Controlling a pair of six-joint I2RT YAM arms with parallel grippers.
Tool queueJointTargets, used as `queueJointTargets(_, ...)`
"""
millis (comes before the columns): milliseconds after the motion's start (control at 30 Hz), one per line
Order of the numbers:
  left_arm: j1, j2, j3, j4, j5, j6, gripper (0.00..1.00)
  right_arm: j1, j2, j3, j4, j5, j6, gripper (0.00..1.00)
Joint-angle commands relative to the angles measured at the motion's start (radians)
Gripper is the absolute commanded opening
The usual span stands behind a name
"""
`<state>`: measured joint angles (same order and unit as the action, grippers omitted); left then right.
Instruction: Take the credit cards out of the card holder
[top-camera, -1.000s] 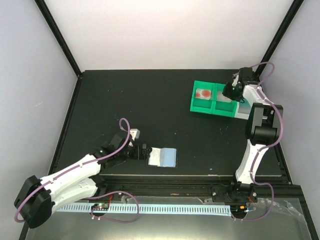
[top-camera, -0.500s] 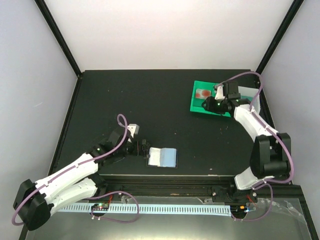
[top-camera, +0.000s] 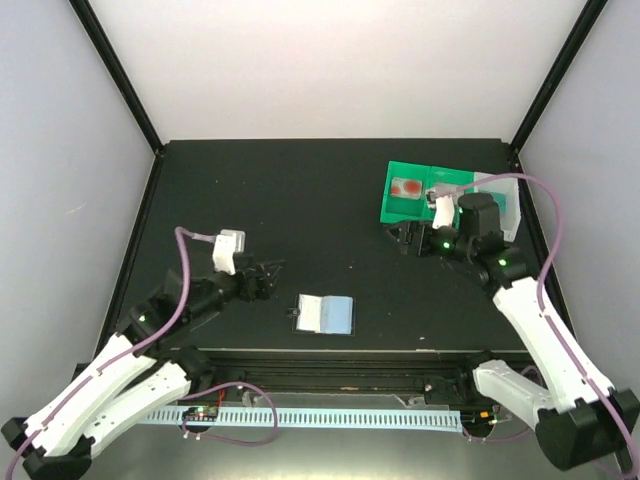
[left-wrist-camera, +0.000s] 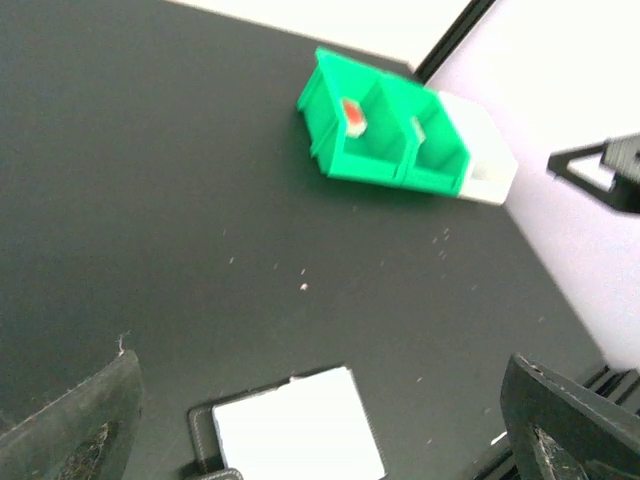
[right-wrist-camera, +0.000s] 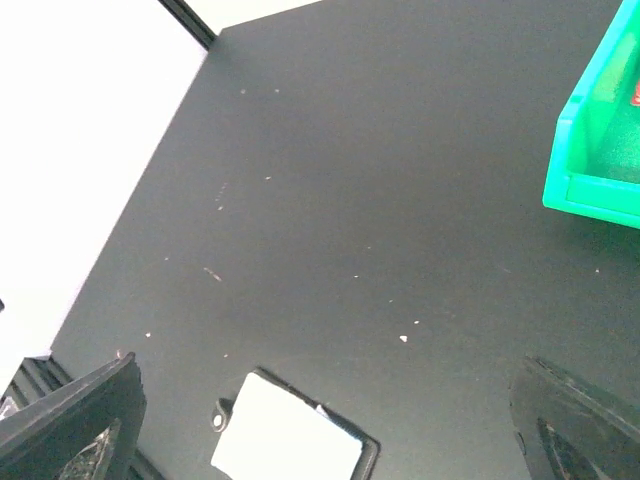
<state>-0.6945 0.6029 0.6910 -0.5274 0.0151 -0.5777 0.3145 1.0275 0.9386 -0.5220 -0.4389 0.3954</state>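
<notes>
The card holder (top-camera: 325, 314) lies open and flat near the table's front edge, with a pale grey left panel and a light blue right panel. It also shows in the left wrist view (left-wrist-camera: 290, 432) and the right wrist view (right-wrist-camera: 290, 442) as a bright white rectangle in a black frame. I cannot tell any credit cards apart from the panels. My left gripper (top-camera: 267, 273) is open and empty, raised to the left of the holder (left-wrist-camera: 320, 365). My right gripper (top-camera: 403, 238) is open and empty, up and to the right of it, in front of the tray (right-wrist-camera: 322, 368).
A green-and-white three-compartment tray (top-camera: 452, 215) stands at the back right, with a red-and-white item (top-camera: 407, 187) in its left compartment. The tray also shows in the left wrist view (left-wrist-camera: 440, 170) and the right wrist view (right-wrist-camera: 590, 195). Black frame posts rise at the table's back corners.
My left gripper has drawn back from the card holder's left edge, up and to the left. My right arm has swung from over the tray down and left toward the table's middle.
</notes>
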Motion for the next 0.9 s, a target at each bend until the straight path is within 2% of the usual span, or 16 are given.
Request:
queueJointTargets(0, 0.007, -0.087, 0.076, -0.069, -0.033, 0.017, 0.99, 0.006, -0.138, -0.036, -0.081, -0.029, -0.001, 1.00)
queueJointTargets(300, 0.006, -0.192, 0.068, -0.126, -0.001, -0.012, 0.99, 0.006, -0.415, -0.110, -0.179, -0.010, 0.035, 1.00)
queueJointTargets(500, 0.005, -0.268, -0.025, -0.082, 0.027, -0.070, 0.99, 0.005, -0.579, -0.211, -0.170, -0.038, 0.017, 1.00)
queueJointTargets(667, 0.006, -0.322, -0.106, -0.042, 0.018, -0.093, 0.99, 0.005, -0.659, -0.266, -0.161, -0.047, 0.033, 1.00)
queueJointTargets(867, 0.006, -0.349, -0.133, -0.030, 0.013, -0.103, 0.99, 0.005, -0.671, -0.253, -0.175, -0.004, 0.027, 1.00)
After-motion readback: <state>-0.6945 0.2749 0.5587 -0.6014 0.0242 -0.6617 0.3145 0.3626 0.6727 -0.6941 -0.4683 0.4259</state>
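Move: The open card holder lies on the table some 9 cm to the left hand's right and 2 cm back, about 18 cm below it. From the right hand, the holder is about 14 cm left, 11 cm back and 19 cm down. The green-and-white box stands roughly 17 cm ahead of the right hand and 17 cm to its right, some 18 cm lower. Straight back towards its base, about 12 cm, the right hand draws away from the box, veering slightly right; it first rises some 3 cm, sinks most of that again, and its fingers tip up about 10 degrees. The left hand backs off left and back from the card holder, about 4 cm, arching up 5 cm and down again. Both grippers stay wide open and empty. ##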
